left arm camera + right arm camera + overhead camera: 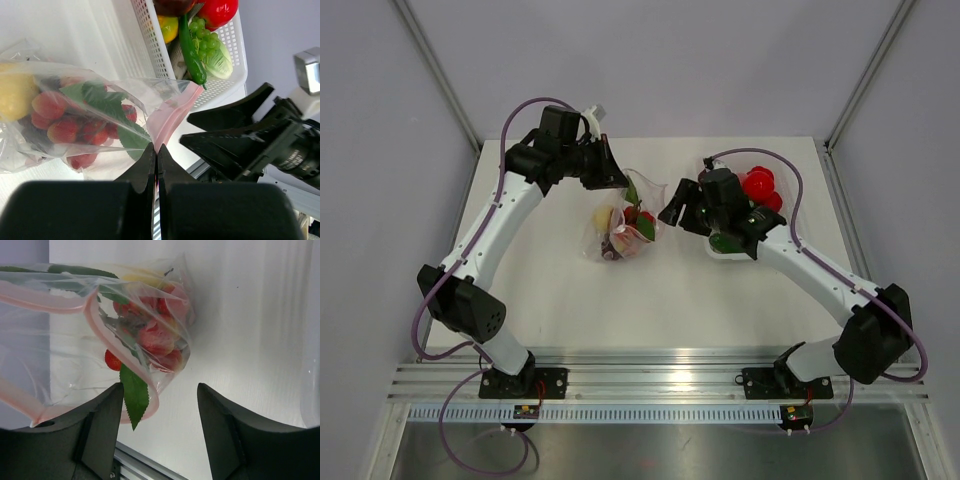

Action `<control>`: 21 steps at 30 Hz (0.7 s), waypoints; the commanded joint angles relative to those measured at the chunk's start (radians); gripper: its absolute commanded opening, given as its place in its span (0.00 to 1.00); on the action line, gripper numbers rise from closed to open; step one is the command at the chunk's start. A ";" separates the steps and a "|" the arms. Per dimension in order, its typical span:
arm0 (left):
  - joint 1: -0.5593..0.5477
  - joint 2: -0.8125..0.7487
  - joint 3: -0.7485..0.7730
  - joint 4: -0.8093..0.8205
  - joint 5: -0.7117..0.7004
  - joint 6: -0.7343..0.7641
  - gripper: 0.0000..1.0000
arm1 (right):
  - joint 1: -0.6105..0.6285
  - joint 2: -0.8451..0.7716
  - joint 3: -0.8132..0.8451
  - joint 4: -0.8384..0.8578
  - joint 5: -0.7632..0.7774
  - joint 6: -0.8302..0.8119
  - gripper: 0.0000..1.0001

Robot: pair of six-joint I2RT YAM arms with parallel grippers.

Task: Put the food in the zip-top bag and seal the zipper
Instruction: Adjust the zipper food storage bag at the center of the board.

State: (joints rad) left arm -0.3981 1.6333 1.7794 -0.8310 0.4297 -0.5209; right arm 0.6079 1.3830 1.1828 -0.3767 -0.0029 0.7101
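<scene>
The clear zip-top bag [623, 228] lies mid-table, holding red strawberry-like pieces [62, 129], a yellow lemon [15, 92] and green leaves [92, 95]. My left gripper [156, 150] is shut on the bag's mouth edge, and the pinkish-red zipper [169, 116] runs into its jaws. The mouth gapes toward my right gripper [160, 390], which is open and holds nothing. The zipper [92, 320] and a leaf [135, 400] hang beside its left finger. In the top view the right gripper [672, 208] sits just right of the bag, and the left gripper [615, 180] is at its far side.
A white mesh basket [236, 47] stands to the right of the bag, partly under my right arm. It holds red tomatoes [760, 186], a green chilli [192, 55], green grapes [205, 31] and pale lettuce [221, 61]. A metal rail [660, 385] runs along the near table edge.
</scene>
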 commanded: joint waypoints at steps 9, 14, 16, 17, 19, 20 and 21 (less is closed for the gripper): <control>0.001 -0.032 0.009 0.061 0.026 0.005 0.00 | 0.007 0.107 0.008 0.093 -0.022 0.037 0.03; 0.013 -0.009 0.099 -0.038 -0.058 0.059 0.00 | 0.007 0.099 0.181 0.029 -0.041 -0.004 0.00; 0.030 0.016 0.194 -0.121 -0.101 0.088 0.00 | 0.006 0.113 0.309 -0.027 -0.071 -0.023 0.00; 0.031 0.040 0.304 -0.150 -0.156 0.099 0.00 | 0.006 0.119 0.351 -0.040 -0.127 -0.020 0.00; 0.031 0.072 0.426 -0.228 -0.193 0.128 0.00 | 0.012 0.113 0.440 -0.051 -0.183 -0.011 0.00; 0.031 0.100 0.522 -0.247 -0.213 0.134 0.00 | 0.016 0.100 0.455 -0.053 -0.195 -0.011 0.00; 0.031 0.109 0.550 -0.261 -0.216 0.139 0.00 | 0.016 0.094 0.466 -0.057 -0.192 -0.009 0.00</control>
State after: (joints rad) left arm -0.3672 1.7397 2.1536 -1.0485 0.2890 -0.4358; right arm 0.6121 1.5192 1.5608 -0.4385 -0.1223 0.7128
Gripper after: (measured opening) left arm 0.005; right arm 0.011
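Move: The free corner of the zip-top bag's pink mouth lies some 5 cm below the open right fingers, 1 cm ahead and 2 cm to the left. The bagged food is about 10 cm left, 4 cm ahead and 17 cm down from that hand; the basket stands roughly 19 cm right of it, 5 cm ahead and 17 cm down. From the left hand, gripping the mouth's other end, the free corner is about 8 cm right, 3 cm back and 12 cm below. Down first, about 5 cm and slightly left, the right hand takes the bag's free mouth corner between its open fingers and pinches them shut on it, then swings up some 15 cm, drifting left and a little forward. The left hand keeps its shut grip on the other end, waits, then rises about 5 cm late on, also going left and forward. ##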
